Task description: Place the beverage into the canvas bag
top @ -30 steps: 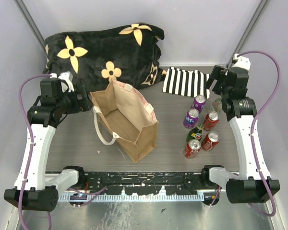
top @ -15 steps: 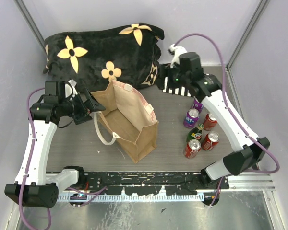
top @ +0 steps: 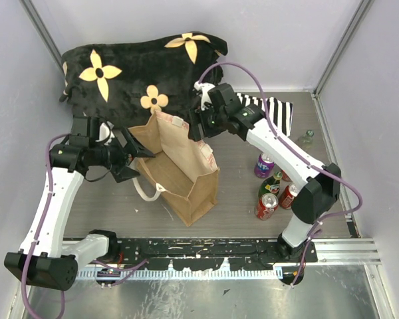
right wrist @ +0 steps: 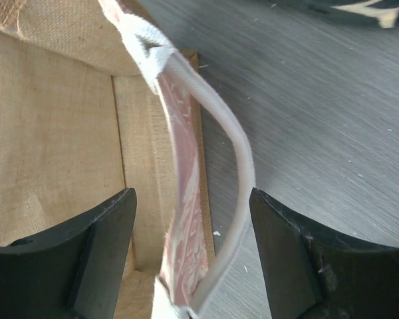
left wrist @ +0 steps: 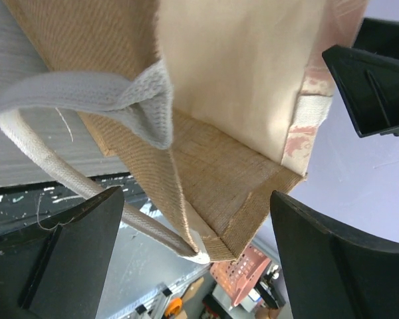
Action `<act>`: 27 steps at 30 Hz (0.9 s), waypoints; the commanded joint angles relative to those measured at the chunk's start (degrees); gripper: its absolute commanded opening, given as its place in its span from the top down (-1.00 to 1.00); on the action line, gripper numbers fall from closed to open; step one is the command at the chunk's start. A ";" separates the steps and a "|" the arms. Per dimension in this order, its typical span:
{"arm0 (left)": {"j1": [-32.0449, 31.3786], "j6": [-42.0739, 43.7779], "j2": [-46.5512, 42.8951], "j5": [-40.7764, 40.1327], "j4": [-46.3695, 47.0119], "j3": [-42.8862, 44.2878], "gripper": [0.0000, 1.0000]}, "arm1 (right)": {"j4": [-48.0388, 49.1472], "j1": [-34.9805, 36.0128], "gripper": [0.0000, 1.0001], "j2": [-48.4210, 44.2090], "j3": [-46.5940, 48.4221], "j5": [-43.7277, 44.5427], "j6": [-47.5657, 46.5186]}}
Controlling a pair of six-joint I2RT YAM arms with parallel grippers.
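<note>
The tan canvas bag (top: 194, 194) stands open mid-table, its white handle (top: 145, 188) drooping left. My left gripper (top: 133, 159) is open at the bag's left rim; in the left wrist view the bag's corner (left wrist: 243, 199) and handle (left wrist: 73, 100) lie between its spread fingers (left wrist: 60, 259), around the gripper's midpoint (left wrist: 193, 256). My right gripper (top: 198, 127) is open over the far right rim. In the right wrist view the pinkish rim (right wrist: 186, 199) and white strap (right wrist: 243, 153) hang between its fingers (right wrist: 299, 266), touching neither. The beverages stand right of the bag: a purple can (top: 264, 164), a green bottle (top: 271, 183) and red cans (top: 266, 207).
A black blanket with yellow flowers (top: 139, 66) is piled behind the bag. A black-and-white striped cloth (top: 276, 111) lies at the back right, partly under the right arm. A small clear object (top: 308, 137) sits near the right wall.
My right arm swung left from beside the cans to the bag's far rim, its jaws narrowing a little. My left gripper moved right to the bag's left rim.
</note>
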 commanded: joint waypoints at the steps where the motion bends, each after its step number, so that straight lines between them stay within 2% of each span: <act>1: -1.94 -3.43 -0.53 1.22 0.40 -3.68 -0.96 | 2.82 2.88 -0.49 2.45 3.49 -2.17 -0.95; 5: -4.25 -4.52 -0.16 -1.18 4.42 -6.24 -0.96 | 2.70 5.01 -0.39 4.89 4.58 -2.12 -0.74; 7: -5.27 -3.62 0.50 -3.10 5.25 -6.36 -1.00 | 2.11 5.93 -0.14 5.89 5.17 -1.65 -0.71; 8: -5.56 -2.58 1.01 -4.32 5.36 -5.96 -0.91 | 1.73 6.12 0.02 6.27 5.49 -1.54 -0.72; 9: -5.87 -0.96 1.41 -5.78 5.31 -5.58 -0.73 | 1.34 6.40 0.28 6.56 5.69 -1.41 -0.74; 10: -6.06 0.55 1.81 -7.14 5.36 -5.25 -0.46 | 0.89 6.55 0.42 6.78 5.89 -1.10 -0.65; 11: -6.13 1.84 2.25 -8.14 5.16 -4.87 -0.03 | 0.45 6.73 0.70 6.90 6.07 -0.59 -0.65; 13: -6.12 4.23 3.16 -9.86 4.67 -4.28 0.88 | -0.30 7.20 0.96 6.72 6.31 1.03 -0.61; 14: -6.13 4.96 3.40 -10.27 4.42 -3.99 0.99 | -0.64 7.37 0.98 6.53 6.40 1.76 -0.57; 18: -6.14 12.35 5.22 -11.79 1.51 0.63 1.00 | -2.42 7.69 0.98 4.32 6.18 5.76 0.59; 27: -6.14 30.33 15.06 -13.63 -11.07 19.27 1.00 | -7.30 7.79 0.99 -6.19 -0.42 18.64 7.06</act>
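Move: The left hand's target is the canvas bag's left rim beside the handle, about 5 cm below and 1 cm right of it, level fore and aft; the white handle loop hangs some 9 cm back, straight behind and lower. The bag's right rim lies roughly 18 cm right and 5 cm ahead of that hand. From the right hand, that right rim is about 5 cm left, 2 cm back and 4 cm below; the purple can stands roughly 27 cm right and 13 cm back. Both grippers shut on opposite rims of the canvas bag, the left beside the handle's end, the right on the right rim, after the left sinks about 5 cm and the right sweeps left and down. Keeping hold, the left then rises about 4 cm and edges forward while its wrist turns clockwise and rolls its left side up; the right draws back rightward and up. ##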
